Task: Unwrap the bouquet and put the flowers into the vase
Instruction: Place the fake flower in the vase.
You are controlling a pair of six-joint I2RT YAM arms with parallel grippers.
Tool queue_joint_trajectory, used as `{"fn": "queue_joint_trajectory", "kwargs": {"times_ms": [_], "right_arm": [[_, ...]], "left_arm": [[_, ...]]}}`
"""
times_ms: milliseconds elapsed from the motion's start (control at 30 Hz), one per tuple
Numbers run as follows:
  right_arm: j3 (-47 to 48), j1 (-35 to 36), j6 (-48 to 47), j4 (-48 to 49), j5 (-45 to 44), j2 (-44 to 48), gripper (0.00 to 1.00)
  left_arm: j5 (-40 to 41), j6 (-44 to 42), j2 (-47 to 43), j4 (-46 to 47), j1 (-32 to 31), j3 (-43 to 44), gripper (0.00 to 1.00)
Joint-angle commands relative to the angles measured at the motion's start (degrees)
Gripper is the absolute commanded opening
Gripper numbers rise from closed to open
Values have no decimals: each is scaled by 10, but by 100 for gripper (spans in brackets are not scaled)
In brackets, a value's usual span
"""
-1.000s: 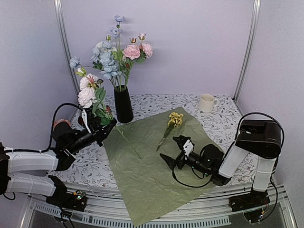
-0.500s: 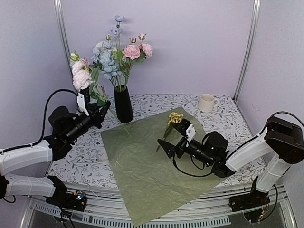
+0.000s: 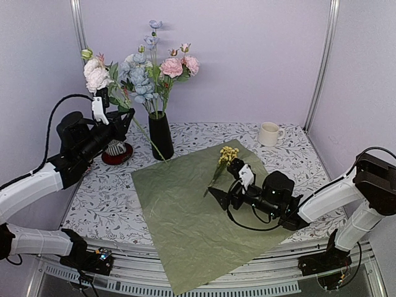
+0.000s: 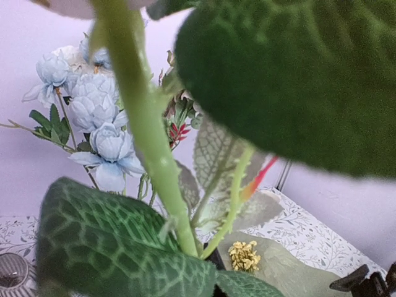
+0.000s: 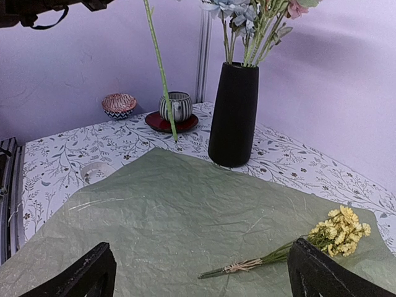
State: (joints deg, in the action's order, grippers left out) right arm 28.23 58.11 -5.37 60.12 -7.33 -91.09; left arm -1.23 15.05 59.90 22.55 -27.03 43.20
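Note:
The black vase [image 3: 161, 136] stands at the back left and holds blue and pink flowers [image 3: 154, 65]. My left gripper [image 3: 122, 119] is raised to the left of it, shut on the stem of a white and pink flower [image 3: 96, 74]. That stem [image 5: 159, 68] hangs down beside the vase [image 5: 233, 114]. Leaves hide the jaws in the left wrist view; the stem [image 4: 148, 136] fills it. The olive-green paper [image 3: 185, 210] lies flat. A tied yellow cluster [image 3: 228, 154] rests on it. My right gripper [image 3: 224, 184] is open and empty, low over the paper just short of the cluster [image 5: 339, 230].
A white mug [image 3: 269, 133] sits at the back right. A striped cup on a red saucer [image 3: 116, 150] stands left of the vase, with a small patterned bowl [image 5: 119, 104] beyond it. Lilac walls and metal posts close the back and sides.
My left arm has lifted the white flower up and back, and its stem has left the paper and now hangs by the vase. The right gripper rose a little, still open.

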Motion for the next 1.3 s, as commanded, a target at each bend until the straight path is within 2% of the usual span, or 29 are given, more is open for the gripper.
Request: {"fn": "queue_joint_trajectory", "kwargs": {"times_ms": [0, 100, 200, 667, 1067, 1267], "right_arm": [[12, -1, 1, -28, -39, 0, 99], [41, -3, 8, -58, -64, -23, 99], [66, -2, 11, -86, -52, -39, 99], [47, -4, 7, -62, -46, -32, 99], [47, -7, 7, -62, -40, -34, 99], [46, -8, 6, -62, -39, -34, 99]], "left_arm": [[-1, 0, 17, -16, 16, 44, 0], [20, -22, 30, -14, 18, 79, 0], [45, -47, 46, -15, 21, 122, 0], [97, -156, 156, -15, 23, 296, 0], [113, -197, 281, -9, 24, 355, 0], [124, -197, 358, -75, 24, 402, 0]]}}
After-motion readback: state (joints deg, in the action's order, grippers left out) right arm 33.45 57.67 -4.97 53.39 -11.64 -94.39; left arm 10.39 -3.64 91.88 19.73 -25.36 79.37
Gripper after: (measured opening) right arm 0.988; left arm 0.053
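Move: The black vase stands about 20 cm ahead of the left gripper and 6 cm to its right. Its mouth is roughly 10 cm below the gripper and its middle about 20 cm below. The striped cup on its red saucer is some 20 cm left of the vase, about level with it. The yellow flowers lie on the wrapping paper about 13 cm ahead of the left gripper and 31 cm to its right. From the right gripper the vase is around 30 cm ahead and 22 cm to the left. Raise the left gripper about 13 cm while easing it forward, keeping its pinch on the white-and-pink flower's stem, whose lower end hangs below the vase mouth. Then swing forward towards the vase, some 14 cm in all, sinking about 7 cm at the end. Turn the hand counter-clockwise and roll its left side up, each about 15 degrees. Ease the right gripper slightly forward and down, then hold it open. ##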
